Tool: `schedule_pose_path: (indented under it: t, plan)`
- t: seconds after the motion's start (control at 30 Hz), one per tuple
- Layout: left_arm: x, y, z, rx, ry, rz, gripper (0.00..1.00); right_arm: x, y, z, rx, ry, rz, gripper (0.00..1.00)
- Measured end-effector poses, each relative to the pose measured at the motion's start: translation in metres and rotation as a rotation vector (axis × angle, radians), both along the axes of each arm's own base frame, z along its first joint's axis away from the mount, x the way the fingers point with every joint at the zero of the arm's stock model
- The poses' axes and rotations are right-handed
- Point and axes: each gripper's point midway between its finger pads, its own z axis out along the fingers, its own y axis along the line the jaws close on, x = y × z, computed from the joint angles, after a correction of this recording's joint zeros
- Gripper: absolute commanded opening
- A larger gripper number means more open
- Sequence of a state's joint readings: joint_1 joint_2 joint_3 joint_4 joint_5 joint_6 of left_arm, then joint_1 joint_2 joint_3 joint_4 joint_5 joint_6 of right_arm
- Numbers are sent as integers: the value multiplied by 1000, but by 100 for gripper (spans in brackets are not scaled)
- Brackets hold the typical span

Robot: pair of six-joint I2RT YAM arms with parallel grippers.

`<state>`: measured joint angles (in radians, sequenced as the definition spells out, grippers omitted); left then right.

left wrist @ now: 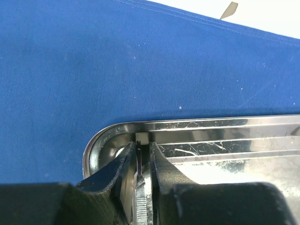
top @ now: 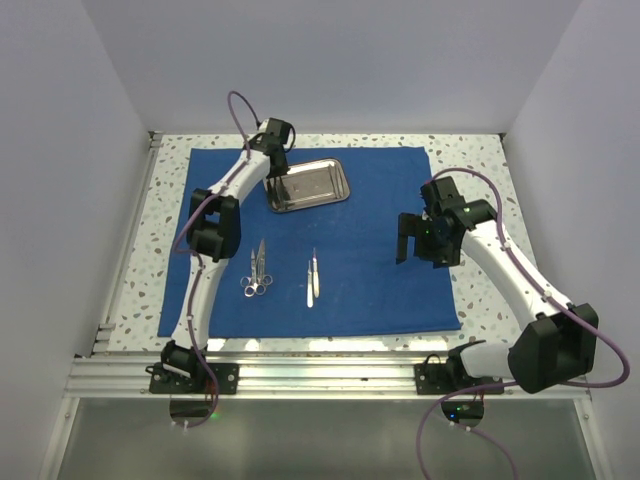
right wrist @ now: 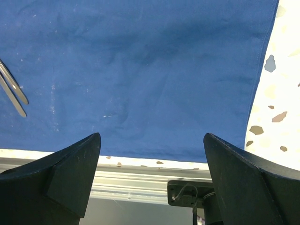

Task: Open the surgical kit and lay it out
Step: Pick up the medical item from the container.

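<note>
The royal-blue cloth (top: pixel 370 240) lies spread flat on the table. The steel tray (top: pixel 318 190) sits on its far part. My left gripper (top: pixel 277 180) is at the tray's left end, slightly open around a slim silver instrument (left wrist: pixel 140 190) with a ribbed handle, whose tip rests against the tray's corner (left wrist: pixel 105 140). Two scissors or forceps (top: pixel 258 272) and two slim scalpel-like instruments lie on the cloth in front of the tray. My right gripper (top: pixel 414 243) hovers open and empty over the cloth's right part (right wrist: pixel 150 70); the scalpel-like instruments' handle ends show at its left.
Speckled white tabletop (top: pixel 490 200) borders the cloth on all sides. White walls enclose the left, back and right. An aluminium rail (top: pixel 330 375) with the arm bases runs along the near edge, also seen in the right wrist view (right wrist: pixel 140 178).
</note>
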<state>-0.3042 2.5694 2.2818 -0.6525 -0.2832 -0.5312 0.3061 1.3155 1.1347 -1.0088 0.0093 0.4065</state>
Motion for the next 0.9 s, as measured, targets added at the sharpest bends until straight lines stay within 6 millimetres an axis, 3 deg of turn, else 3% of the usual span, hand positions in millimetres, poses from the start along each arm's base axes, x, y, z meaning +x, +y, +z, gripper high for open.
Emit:
schedule_pose_path:
  t: [0.3, 0.5, 0.6, 0.9]
  plan:
    - [-12, -6, -2, -30, 47, -63, 13, -1, -1, -7, 15, 11, -2, 96]
    - [-15, -9, -2, -57, 68, -79, 11, -2, -1, -7, 25, 5, -3, 96]
    - [-15, -10, -3, -58, 78, -86, 0, -3, -1, -7, 30, 2, -3, 96]
    - [-17, -16, -1, -74, 79, -139, 0, -5, 1, -7, 49, 0, 4, 96]
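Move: Just ahead of the medical item's middle is the left hand: that middle lies about 4 cm back, 1 cm to the right and 1 cm below, with its far, thin end already between the partly open fingers. The item lies in the left end of the tray, whose middle is some 9 cm right of this hand and 3 cm back; two thin tools lie near its right end, roughly 17 cm right and 1 cm back. From the right hand the item is about 29 cm ahead, 36 cm left and 13 cm lower. Drawing back about 1.5 cm and as much to its right along the item in the tray's left end, the left hand turns some 10 degrees clockwise and tips slightly further down. Its narrow-set fingers shut fully, most of it after the draw back has slowed, pinching the thin end of the item; it sinks barely half a centimetre and has only just begun to rise. ##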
